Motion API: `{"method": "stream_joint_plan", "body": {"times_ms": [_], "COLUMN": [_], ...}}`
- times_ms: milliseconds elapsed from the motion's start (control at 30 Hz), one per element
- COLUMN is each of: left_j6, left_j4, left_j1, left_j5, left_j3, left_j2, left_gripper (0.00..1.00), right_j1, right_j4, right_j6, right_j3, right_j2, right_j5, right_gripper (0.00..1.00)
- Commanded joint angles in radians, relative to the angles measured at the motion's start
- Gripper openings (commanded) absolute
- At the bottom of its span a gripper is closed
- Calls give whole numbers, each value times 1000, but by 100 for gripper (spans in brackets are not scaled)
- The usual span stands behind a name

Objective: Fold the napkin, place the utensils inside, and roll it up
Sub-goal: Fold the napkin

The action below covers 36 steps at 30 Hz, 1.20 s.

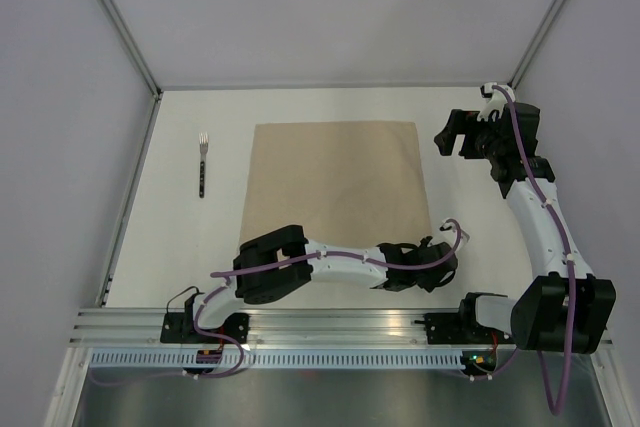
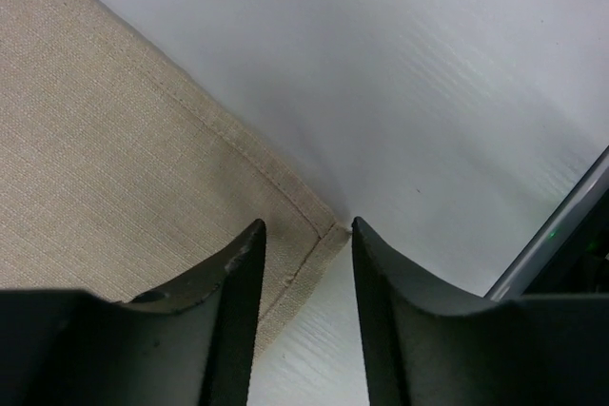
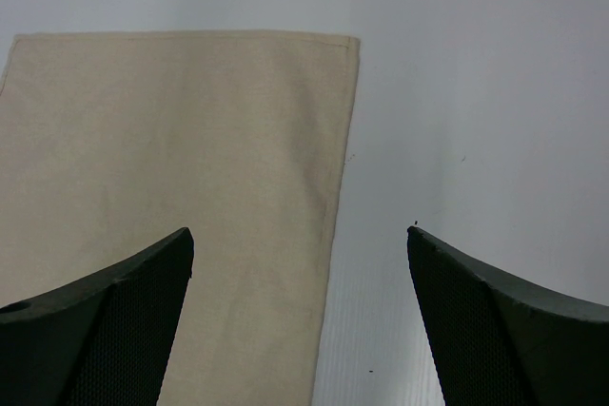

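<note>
The beige napkin (image 1: 338,182) lies flat and unfolded in the middle of the white table. A fork (image 1: 203,164) with a dark handle lies to its left, apart from it. My left gripper (image 1: 443,255) is low at the napkin's near right corner. In the left wrist view that hemmed corner of the napkin (image 2: 143,140) sits between the partly closed fingers of the left gripper (image 2: 306,225), with a gap still showing. My right gripper (image 1: 450,137) hovers wide open by the far right corner. In its wrist view the right gripper (image 3: 299,231) straddles the right edge of the napkin (image 3: 181,130).
Grey enclosure walls stand at the left, back and right of the table. A metal rail (image 1: 330,322) carrying both arm bases runs along the near edge. Bare white table (image 1: 480,217) lies right of the napkin.
</note>
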Motion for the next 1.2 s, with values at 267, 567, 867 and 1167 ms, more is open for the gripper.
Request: {"method": "stream_joint_plan", "body": {"times_ms": [267,567,867,1167], "left_j6": [-14,-32,-46,-89], "left_j4": [20,28,45,82], "left_j1": [-11,-22,-28,23], "left_j5": [47,88,114,143], "left_j3": [40,63,78,11], "left_j2": [37,40,16,-84], "left_gripper": [18,2,2,2], "right_j1": [-2,-2,-2,-2], "right_j4": [-7,-7,-9,-9], "right_j6": [4,3,1,1], "right_j3": [36,35,36,36], "right_j2": [12,12,18,14], "right_j5": [-8,-6,-6,-3], "right_gripper": [98,98,98,98]}}
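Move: The napkin's near right corner lies almost between the left hand's open fingertips, about 1 cm back, 1 cm to the right and 1 cm below. The napkin's middle is some 22 cm ahead and 21 cm to the left, about 2 cm down; the table's near edge runs roughly 7 cm behind, level sideways, also 2 cm down. From the right hand, that near right corner lies about 24 cm back, 7 cm left and 21 cm below. The napkin's near right corner is pinched as the left fingers close from half open to shut, the hand easing about 1 cm to the right meanwhile. Keeping the pinch, it drags the corner back towards the table's near edge and farther right, ending some 3 cm from its start, after lifting barely 1 cm; the wrist tilts only slightly. ##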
